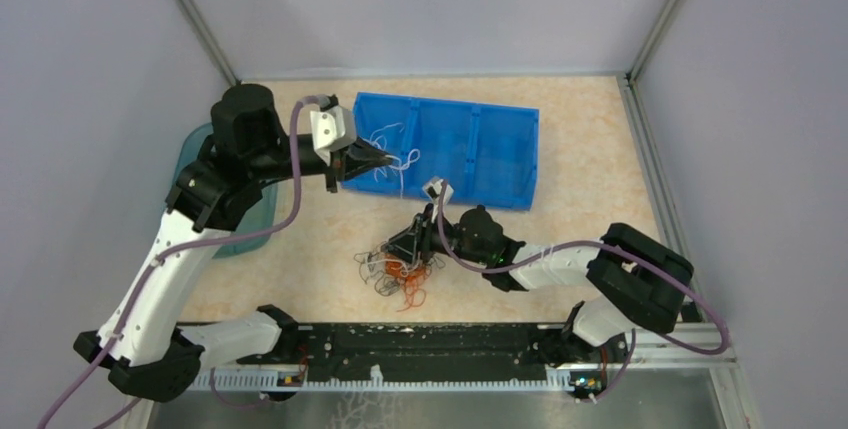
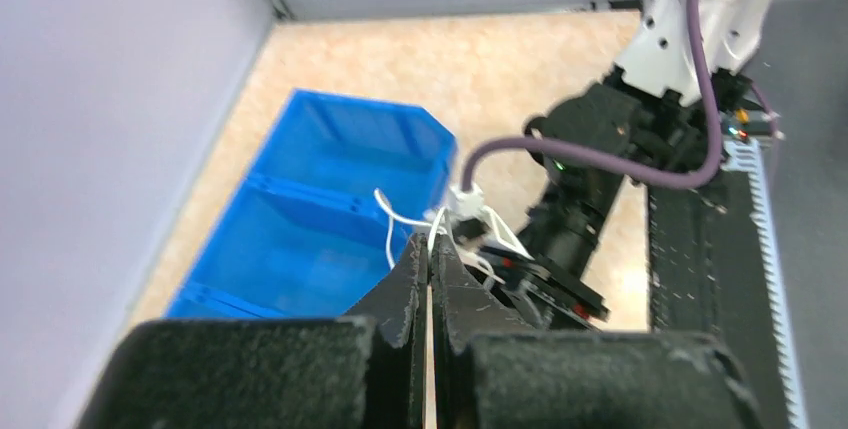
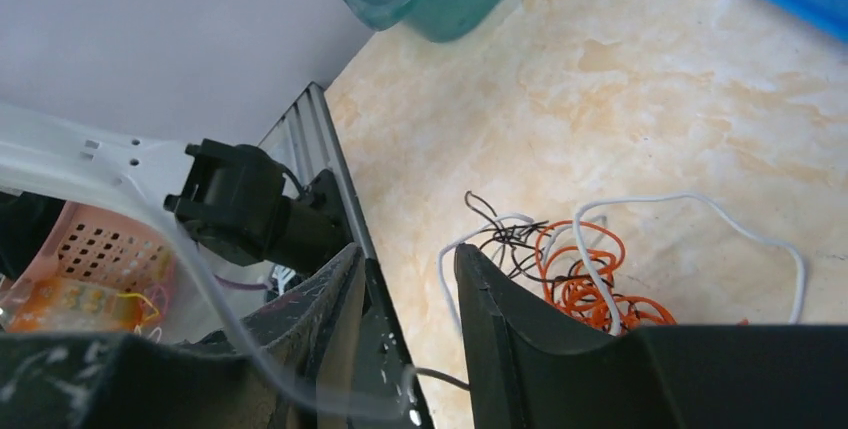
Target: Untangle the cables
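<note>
The cables lie in a tangle of orange, black and white strands on the table, just before the blue bin. My right gripper stands over the tangle's far edge. In the right wrist view the right gripper is open, its jaws apart, with a thin pale strand crossing low between them and the orange loops just right of the right finger. My left gripper hovers over the bin's left end, and the left gripper is shut on a white cable that curls out from its tips.
A blue three-compartment bin stands at the back, with white strands in its left compartment. A teal container sits at the left wall. A black rail runs along the near edge, and a pink basket lies beyond it.
</note>
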`<state>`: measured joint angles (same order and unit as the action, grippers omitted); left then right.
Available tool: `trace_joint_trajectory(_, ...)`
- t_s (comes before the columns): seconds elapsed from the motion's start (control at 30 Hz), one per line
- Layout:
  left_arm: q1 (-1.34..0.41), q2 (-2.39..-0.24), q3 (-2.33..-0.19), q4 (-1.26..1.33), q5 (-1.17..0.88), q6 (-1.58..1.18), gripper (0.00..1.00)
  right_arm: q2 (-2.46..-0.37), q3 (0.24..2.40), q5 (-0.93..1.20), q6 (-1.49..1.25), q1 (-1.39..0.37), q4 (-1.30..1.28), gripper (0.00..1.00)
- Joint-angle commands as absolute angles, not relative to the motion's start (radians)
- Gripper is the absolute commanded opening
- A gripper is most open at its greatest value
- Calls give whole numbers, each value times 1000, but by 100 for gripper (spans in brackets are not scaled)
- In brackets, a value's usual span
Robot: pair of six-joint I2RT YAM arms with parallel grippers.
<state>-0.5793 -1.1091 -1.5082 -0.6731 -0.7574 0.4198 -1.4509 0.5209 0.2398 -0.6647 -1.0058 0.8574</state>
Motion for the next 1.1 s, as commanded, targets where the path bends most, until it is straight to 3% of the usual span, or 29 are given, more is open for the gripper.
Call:
trace_joint_trajectory(0.0, -586, -1077, -1567, -524, -680, 453, 0, -1468, 485, 197, -690, -1017, 969, 40)
trace_joint_trajectory(0.57, -586, -1055, -1665, -7, -375, 566, 0, -1507, 468, 202, -737, -1017, 975, 41)
trace_joint_trajectory(0.8, -586, -1115, -1800, 125, -257, 619, 2, -1450, 483, 190, -710, -1017, 888, 60)
trace_joint_trajectory(1.07, -586, -1116, -1853, 53, -311, 592, 3, -1131, 581, 156, -570, -1017, 565, 72)
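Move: My left hand holds a white cable high up; the cable tangle lies on the table about 38 cm below that hand, 3 cm back and 1 cm left of it. The blue box's middle is some 22 cm ahead, 8 cm right of my left hand, and the teal bin about 13 cm ahead and 37 cm left. From my part-open right hand the tangle is roughly 14 cm below, 1 cm ahead and 1 cm left. I keep the white cable pinched in my left hand and haul it quickly up some 29 cm, drifting left about 9 cm away from the blue box, the fingers swinging from pointing right to pointing slantwise up. My right hand sinks 4 cm towards the tangle, waits, opens wider, then starts back up, easing a little to the right. ##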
